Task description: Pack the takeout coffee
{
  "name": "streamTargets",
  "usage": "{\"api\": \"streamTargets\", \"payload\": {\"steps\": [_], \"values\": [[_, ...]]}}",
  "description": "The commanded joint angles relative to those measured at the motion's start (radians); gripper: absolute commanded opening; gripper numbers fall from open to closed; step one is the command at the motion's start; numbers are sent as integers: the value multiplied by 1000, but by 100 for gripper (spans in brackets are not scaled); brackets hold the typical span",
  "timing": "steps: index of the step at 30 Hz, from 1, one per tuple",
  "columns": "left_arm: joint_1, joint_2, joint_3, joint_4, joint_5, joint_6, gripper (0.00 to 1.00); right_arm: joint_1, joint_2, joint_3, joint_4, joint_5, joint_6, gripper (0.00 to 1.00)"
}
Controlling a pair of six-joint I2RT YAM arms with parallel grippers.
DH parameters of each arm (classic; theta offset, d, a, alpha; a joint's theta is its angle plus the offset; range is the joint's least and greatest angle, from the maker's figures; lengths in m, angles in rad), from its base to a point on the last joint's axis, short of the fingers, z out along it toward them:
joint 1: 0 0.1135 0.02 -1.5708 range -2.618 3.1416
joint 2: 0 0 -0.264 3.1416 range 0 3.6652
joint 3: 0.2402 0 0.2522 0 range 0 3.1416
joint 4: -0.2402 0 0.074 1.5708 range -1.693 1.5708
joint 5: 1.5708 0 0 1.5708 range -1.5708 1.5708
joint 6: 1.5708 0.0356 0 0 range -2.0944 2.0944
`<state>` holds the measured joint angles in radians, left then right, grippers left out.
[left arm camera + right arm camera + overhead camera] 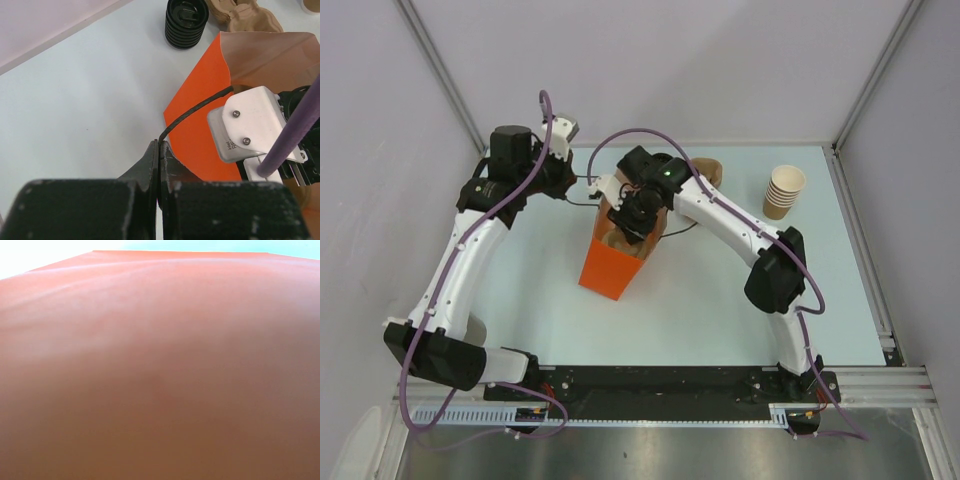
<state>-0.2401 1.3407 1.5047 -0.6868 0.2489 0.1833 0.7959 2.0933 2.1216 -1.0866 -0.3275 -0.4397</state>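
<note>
An orange paper bag (610,265) stands open in the middle of the table. My left gripper (159,145) is shut on the bag's thin black cord handle (192,112), just left of the bag's mouth. My right gripper (638,215) reaches down into the bag from above, and its fingers are hidden inside. The right wrist view shows only the bag's inner wall (160,365), close and blurred. The takeout coffee shows in no view.
A stack of tan paper cups (783,191) stands at the back right. A brown moulded cup carrier (245,12) lies behind the bag, with a stack of black lids (186,22) beside it. Grey walls close in the back and both sides.
</note>
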Motion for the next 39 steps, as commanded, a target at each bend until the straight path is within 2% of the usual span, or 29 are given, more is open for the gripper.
{"api": "streamTargets", "payload": {"steps": [1,7,10,21,26,31,39], "values": [[13,-31,-9,29,15,-19,0,11,13,44,-27,22,-16,31],[21,-31,-11,32,16,-24,0,17,13,46,-32,38,-27,33],[22,-29,-11,32,16,-25,0,22,17,51,-33,44,-30,37],[25,-28,-5,26,23,-30,0,26,-13,96,-32,50,-42,64],[25,-21,-1,24,32,-34,0,26,-39,153,-21,15,-36,85],[25,-17,3,17,30,-31,0,25,-124,219,42,-24,-24,96],[25,-5,29,-10,50,-18,2,20,-278,270,68,-51,-37,97]]}}
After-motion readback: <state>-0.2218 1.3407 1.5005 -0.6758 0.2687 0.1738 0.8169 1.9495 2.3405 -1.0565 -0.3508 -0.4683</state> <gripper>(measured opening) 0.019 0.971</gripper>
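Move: The right hand is down inside the orange bag. The cup holder's middle lies about 2 cm ahead, 1 cm left and 3 cm below it, and the bag's middle about 1 cm ahead and 3 cm left, 2 cm higher. The black lids stand some 23 cm ahead and 9 cm right, 4 cm lower. From the left hand the cup holder is roughly 15 cm right, 2 cm back and 22 cm below. Right fingers open, free the cup holder, then rise about 15 cm up the bag; left keeps its handle. ##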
